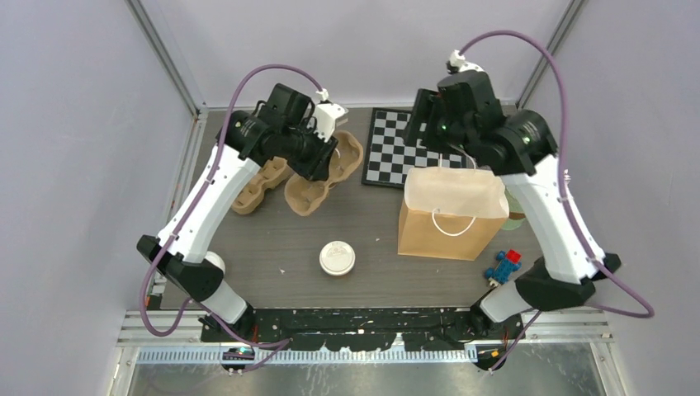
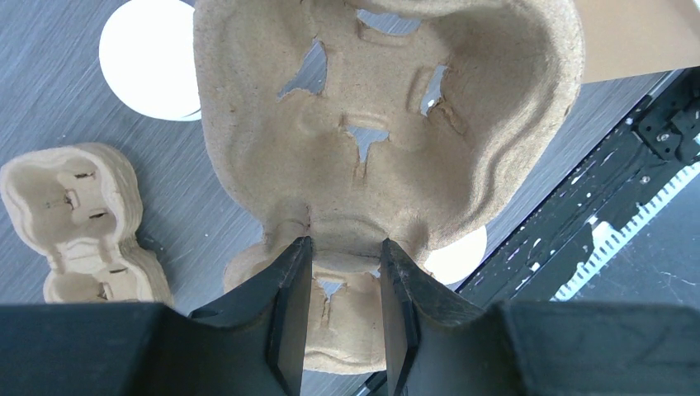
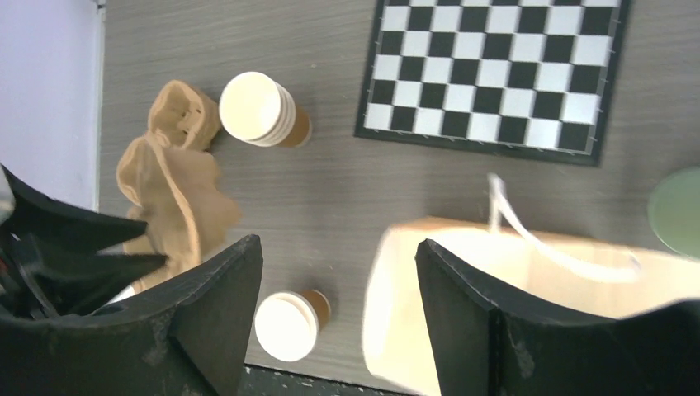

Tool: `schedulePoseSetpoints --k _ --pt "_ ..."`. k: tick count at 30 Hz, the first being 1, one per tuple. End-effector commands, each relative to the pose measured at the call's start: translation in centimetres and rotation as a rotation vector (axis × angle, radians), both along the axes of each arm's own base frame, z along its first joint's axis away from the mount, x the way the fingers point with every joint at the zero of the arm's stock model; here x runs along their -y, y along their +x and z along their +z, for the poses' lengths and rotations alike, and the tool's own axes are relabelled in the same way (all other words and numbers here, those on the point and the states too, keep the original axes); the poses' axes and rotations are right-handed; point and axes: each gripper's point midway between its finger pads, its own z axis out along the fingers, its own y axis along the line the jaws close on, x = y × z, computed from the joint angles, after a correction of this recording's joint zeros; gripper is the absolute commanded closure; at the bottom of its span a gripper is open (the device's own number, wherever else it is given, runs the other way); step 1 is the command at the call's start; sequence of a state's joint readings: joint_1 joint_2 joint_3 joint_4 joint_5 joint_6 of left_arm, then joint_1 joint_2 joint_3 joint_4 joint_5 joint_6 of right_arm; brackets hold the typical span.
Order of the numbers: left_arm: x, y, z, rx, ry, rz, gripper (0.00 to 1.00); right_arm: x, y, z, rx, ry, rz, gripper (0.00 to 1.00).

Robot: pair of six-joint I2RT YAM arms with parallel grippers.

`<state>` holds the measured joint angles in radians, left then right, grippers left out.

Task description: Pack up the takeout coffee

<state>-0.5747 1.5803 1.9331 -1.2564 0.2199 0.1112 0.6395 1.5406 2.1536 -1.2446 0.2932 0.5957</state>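
Note:
The takeout coffee (image 1: 337,257), a tan cup under a white lid, stands alone near the table's front edge; the right wrist view shows it too (image 3: 289,326), and a slice of its lid (image 2: 458,257) peeks from behind the pulp cup carrier (image 2: 380,132). My left gripper (image 2: 344,245) is shut on that carrier's narrow middle and holds it above the table (image 1: 318,161). The brown paper bag (image 1: 452,213) stands open at the right. My right gripper (image 3: 338,247) (image 1: 423,124) hangs open and empty high near the checkerboard's front edge.
A second carrier (image 1: 260,186) lies left of the held one. A stack of lidless cups (image 3: 260,111) stands behind it. A checkerboard (image 1: 409,148) lies at the back, a green object (image 1: 516,221) behind the bag, and a red-and-blue toy (image 1: 503,266) at front right.

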Motion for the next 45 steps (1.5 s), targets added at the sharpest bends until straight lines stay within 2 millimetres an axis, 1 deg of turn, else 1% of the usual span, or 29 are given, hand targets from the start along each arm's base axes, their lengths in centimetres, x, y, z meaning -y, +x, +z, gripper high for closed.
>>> schedulePoseSetpoints --k 1,3,5,7,11,13,17,19,21,23,26,29,31,33,36,39,41,42,45 --pt "1.3 -0.1 1.9 0.018 -0.077 0.017 0.73 5.1 -3.7 -0.7 -0.033 -0.083 -0.110 0.27" --pt "1.3 -0.3 1.9 0.014 -0.080 0.018 0.73 5.1 -4.5 -1.2 -0.058 -0.060 -0.104 0.28" --pt "1.1 -0.4 1.7 0.013 -0.070 0.025 0.73 4.2 -5.2 -2.1 -0.102 -0.016 -0.081 0.30" --pt "0.4 -0.2 1.5 0.022 -0.047 0.054 0.73 2.8 -5.6 -2.8 -0.137 0.038 -0.036 0.32" --pt "-1.5 0.8 1.0 0.072 0.024 0.159 0.73 -0.7 -6.1 -4.0 -0.180 0.152 0.089 0.34" --pt "-2.3 1.2 0.8 0.096 0.055 0.190 0.73 -1.3 -5.8 -4.9 -0.211 0.129 0.099 0.34" --pt "-4.0 2.0 0.5 0.145 0.125 0.241 0.72 -1.1 -4.9 -6.8 -0.256 0.012 0.072 0.34" --pt "-4.4 2.3 0.5 0.164 0.136 0.267 0.72 -0.6 -4.4 -7.8 -0.267 -0.053 0.048 0.34" --pt "-4.5 2.5 0.5 0.174 0.133 0.284 0.72 -0.1 -3.8 -8.4 -0.262 -0.095 0.025 0.35" --pt "-4.9 2.6 0.4 0.186 0.138 0.306 0.72 -0.1 -3.4 -8.7 -0.259 -0.114 0.013 0.38" --pt "-5.6 2.9 0.6 0.217 0.150 0.339 0.72 -0.5 -2.9 -9.1 -0.256 -0.117 0.012 0.43" --pt "-7.0 3.2 1.3 0.273 0.157 0.393 0.72 -0.8 -2.4 -9.9 -0.272 -0.135 0.005 0.49" --pt "-8.2 3.4 2.0 0.307 0.164 0.432 0.72 -1.1 -2.0 -10.1 -0.274 -0.144 -0.001 0.55" --pt "-8.9 3.4 2.4 0.333 0.173 0.448 0.72 -1.0 -1.7 -10.2 -0.269 -0.161 -0.012 0.60" --pt "-9.9 3.5 3.1 0.376 0.186 0.469 0.73 -0.7 -1.3 -10.8 -0.288 -0.202 -0.030 0.61" --pt "-10.3 3.5 3.5 0.398 0.188 0.472 0.73 -0.8 -1.0 -10.9 -0.287 -0.208 -0.041 0.62" --pt "-10.2 3.5 3.4 0.400 0.186 0.469 0.73 -1.0 -0.7 -10.6 -0.274 -0.199 -0.042 0.69" --pt "-10.2 3.4 3.4 0.399 0.182 0.466 0.73 -1.3 -0.7 -10.4 -0.265 -0.186 -0.037 0.74" --pt "-10.0 3.4 3.2 0.398 0.174 0.458 0.73 -2.8 -0.5 -9.8 -0.239 -0.136 -0.004 0.88"
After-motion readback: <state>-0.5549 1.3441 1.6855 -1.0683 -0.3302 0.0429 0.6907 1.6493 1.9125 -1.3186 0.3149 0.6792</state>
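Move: Almost straight below the right hand, about 13 cm down and 1 cm back, is the far-left rim corner of the open paper bag. The chessboard lies roughly 23 cm ahead and 4 cm right of that hand; the lidded cup, 13 cm back and 16 cm left. From the left hand, which already holds a cup tray, that bag corner is some 20 cm right and 2 cm ahead, slightly lower; the tray stack is about 12 cm ahead, 17 cm left. Sinking some 13 cm onto the bag, the right hand first swings back and right about 6 cm, then comes left and forward again, its fingers tipping down some 20 degrees and closing to pinch the far-left rim corner. The left hand keeps the tray gripped and draws it about 10 cm left and slightly forward, away from the bag, dipping, then rising, with a counter-clockwise turn. ##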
